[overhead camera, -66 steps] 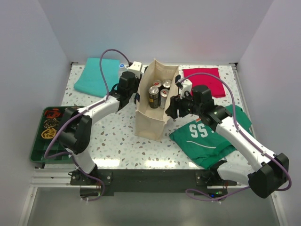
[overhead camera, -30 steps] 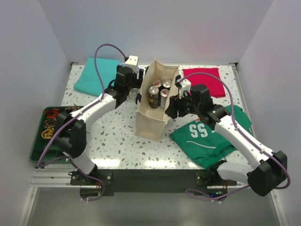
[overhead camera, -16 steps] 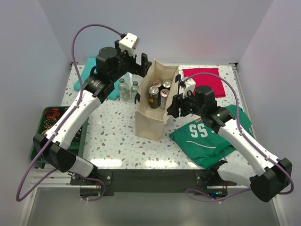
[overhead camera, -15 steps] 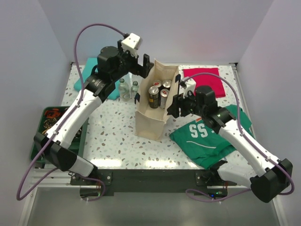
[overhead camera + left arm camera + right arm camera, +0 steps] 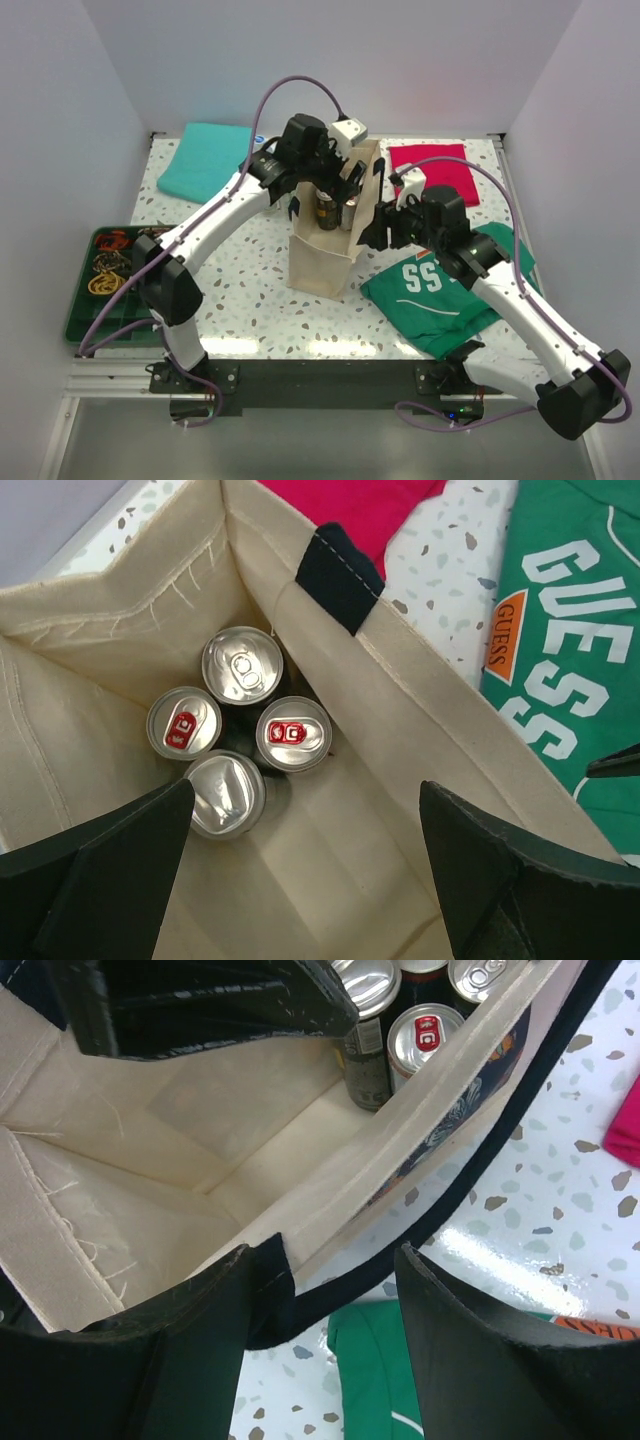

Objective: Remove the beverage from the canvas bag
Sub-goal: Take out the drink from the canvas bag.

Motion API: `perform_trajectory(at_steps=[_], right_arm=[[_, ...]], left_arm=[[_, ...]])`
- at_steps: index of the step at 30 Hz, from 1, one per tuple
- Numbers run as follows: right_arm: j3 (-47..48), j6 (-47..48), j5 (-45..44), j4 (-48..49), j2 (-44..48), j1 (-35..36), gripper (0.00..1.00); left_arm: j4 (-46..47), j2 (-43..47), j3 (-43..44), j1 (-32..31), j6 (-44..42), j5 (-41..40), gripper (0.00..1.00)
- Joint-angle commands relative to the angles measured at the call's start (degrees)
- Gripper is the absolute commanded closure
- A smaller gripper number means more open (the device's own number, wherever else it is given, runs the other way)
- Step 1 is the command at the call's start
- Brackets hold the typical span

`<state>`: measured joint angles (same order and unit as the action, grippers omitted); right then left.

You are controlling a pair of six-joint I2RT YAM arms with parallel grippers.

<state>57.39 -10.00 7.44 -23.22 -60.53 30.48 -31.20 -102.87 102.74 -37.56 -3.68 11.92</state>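
Observation:
The canvas bag (image 5: pixel 318 262) stands upright mid-table, beige with navy straps (image 5: pixel 340 575). Several silver-topped beverage cans (image 5: pixel 243 665) stand together at its far end; two tops are red-marked (image 5: pixel 293 733). My left gripper (image 5: pixel 305 880) hangs over the bag mouth (image 5: pixel 335 185), open wide and empty, with the cans just ahead of its fingertips. My right gripper (image 5: pixel 340 1340) is open at the bag's right rim (image 5: pixel 375 225). One finger (image 5: pixel 180 1350) is inside against the strap patch. The other finger (image 5: pixel 480 1350) is outside, and the strap (image 5: pixel 520 1130) runs between them.
A green printed shirt (image 5: pixel 440 285) lies right of the bag, under the right arm. A pink cloth (image 5: pixel 435 170) is at the back right and a teal cloth (image 5: pixel 205 160) at the back left. A green tray (image 5: pixel 100 280) of small items sits at the left edge.
My left arm has swung from the bag's back left, up and over to the bag mouth, and its jaws have opened wide. The right arm has barely moved.

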Motion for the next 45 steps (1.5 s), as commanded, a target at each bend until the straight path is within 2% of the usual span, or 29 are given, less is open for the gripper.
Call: perform_trajectory(at_steps=[1, 13, 17, 26, 34, 39, 45], right_arm=[[0.27, 0.86, -2.26, -0.68, 1.30, 0.19, 0.39], [0.27, 0.95, -1.38, 0.19, 0.50, 0.11, 0.39], [0.36, 1.03, -0.94, 0.11, -0.11, 0.19, 0.39], [0.36, 1.47, -0.76, 0.37, -0.99, 0.11, 0.38], [0.45, 1.65, -0.41, 0.81, -1.96, 0.19, 0.38], [0.36, 1.65, -0.24, 0.81, -2.13, 0.11, 0.38], [0.01, 1.74, -0.24, 1.07, -2.13, 0.19, 0.38]], left_arm=[[-0.70, -0.57, 2.20, 0.12, 0.34, -2.43, 0.00], [-2.90, -8.66, 5.01, 0.29, 2.71, -4.98, 0.00], [-4.30, -11.64, 7.12, 0.82, 3.24, -8.66, 0.00], [-2.90, -10.95, 5.63, 1.17, 6.14, -15.61, 0.00], [-6.42, -12.09, 4.58, 1.35, 7.11, -16.75, 0.00], [-2.99, -9.90, 0.80, 2.23, 8.08, -15.62, 0.00], [-2.46, -10.42, 0.53, 2.93, 8.43, -14.74, 0.00]])
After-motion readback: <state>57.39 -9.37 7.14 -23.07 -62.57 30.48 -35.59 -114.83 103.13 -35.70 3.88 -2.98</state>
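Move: The tall black-and-gold can, dented end up in the bag, has its middle some 23 cm below the left hand, about 5 cm ahead and 3 cm to the left. A red-tab can stands roughly 6 cm to its right, another red-tab can about 6 cm beyond it, and a silver-topped can beyond and to the right. From the right hand the tall can is about 14 cm ahead, 10 cm left and 21 cm down. The open left hand sinks some 12 cm into the bag, edging forward and left, turning counter-clockwise towards the tall can. ##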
